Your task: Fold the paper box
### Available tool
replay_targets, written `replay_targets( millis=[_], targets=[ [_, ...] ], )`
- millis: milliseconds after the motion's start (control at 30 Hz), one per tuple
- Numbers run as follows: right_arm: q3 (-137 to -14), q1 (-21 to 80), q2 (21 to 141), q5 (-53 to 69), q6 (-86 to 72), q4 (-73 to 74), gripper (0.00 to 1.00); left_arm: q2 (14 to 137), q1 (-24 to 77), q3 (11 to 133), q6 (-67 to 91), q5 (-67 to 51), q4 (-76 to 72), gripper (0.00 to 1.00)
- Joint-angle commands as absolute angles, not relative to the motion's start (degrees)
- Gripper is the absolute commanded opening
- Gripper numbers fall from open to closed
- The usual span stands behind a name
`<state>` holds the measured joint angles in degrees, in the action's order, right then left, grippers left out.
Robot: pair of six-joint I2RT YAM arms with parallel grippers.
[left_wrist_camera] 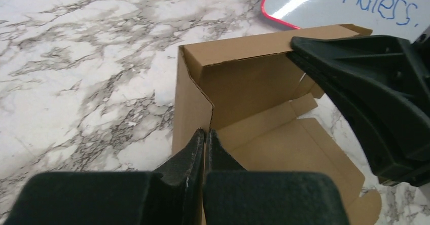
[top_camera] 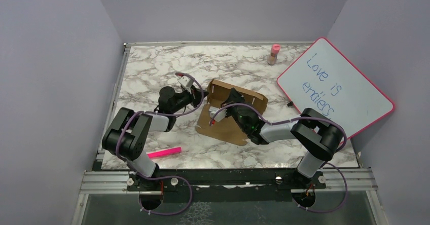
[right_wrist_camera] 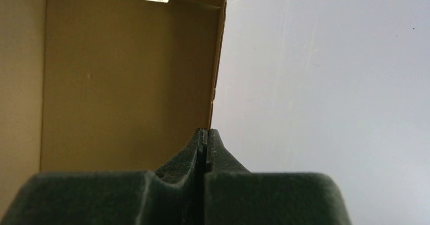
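The brown paper box [top_camera: 223, 127] lies open mid-table with its back and left walls raised. My left gripper [top_camera: 199, 96] is shut on the free edge of the box's left wall. In the left wrist view that edge runs down between the closed fingertips of the left gripper [left_wrist_camera: 205, 132]. My right gripper [top_camera: 231, 98] reaches into the box from the right and is shut. In the right wrist view its tips [right_wrist_camera: 207, 130] sit against a raised box panel [right_wrist_camera: 127, 83] beside its edge, and no cardboard shows between them. From the left wrist, the right gripper [left_wrist_camera: 295, 46] meets the back wall's [left_wrist_camera: 248, 80] top edge.
A pink-framed whiteboard [top_camera: 334, 85] with blue writing leans at the right, beside the box. A pink-capped bottle [top_camera: 274, 54] stands at the back. A pink marker [top_camera: 164, 152] lies near the front left by the left arm's base.
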<state>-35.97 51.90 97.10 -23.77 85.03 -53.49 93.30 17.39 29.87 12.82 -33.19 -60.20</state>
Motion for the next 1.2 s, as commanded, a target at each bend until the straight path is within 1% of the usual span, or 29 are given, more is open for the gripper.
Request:
replay_targets(
  millis=[0,367,600,700,833,1167],
  targets=[
    [-36.67,52.47,98.61,-21.84,84.57,-54.19,0.02,90.64,20.41,30.03,15.95,-31.87,-61.02,0.00],
    [-36.03,52.47,98.97,-21.30,84.64,-54.14,0.02,95.56,24.18,28.06,17.54,-25.37,-61.99,0.00],
    [-34.68,52.55,98.99,-20.92,84.30,-53.80,0.04,99.35,25.58,26.10,21.14,-22.00,-68.97,0.00],
    [-34.65,52.85,97.99,-20.87,83.49,-52.16,0.06,100.26,25.58,25.76,22.19,-21.33,-70.60,0.00],
    [-35.99,53.33,95.17,-20.40,80.14,-46.30,0.12,101.08,25.58,25.65,22.39,-20.41,-70.97,0.00],
    [-46.09,53.42,85.46,-12.98,60.45,-19.12,0.34,100.83,25.58,23.09,21.09,-16.59,-71.57,0.00]
  ],
)
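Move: The left fingers already hold the upright left side flap, its middle about 1 cm ahead of and 3 cm below them. The far wall's middle lies some 12 cm to the left hand's right and 1 cm ahead. The near panel lies flat, roughly 13 cm back, 6 cm right and 9 cm below. The right fingers are already on the far wall's top edge, its middle about level, 1 cm left and 3 cm below. Left keeps its flap, pulling about 3 cm right and slightly back; right opens off the wall, wrist tipping down. ##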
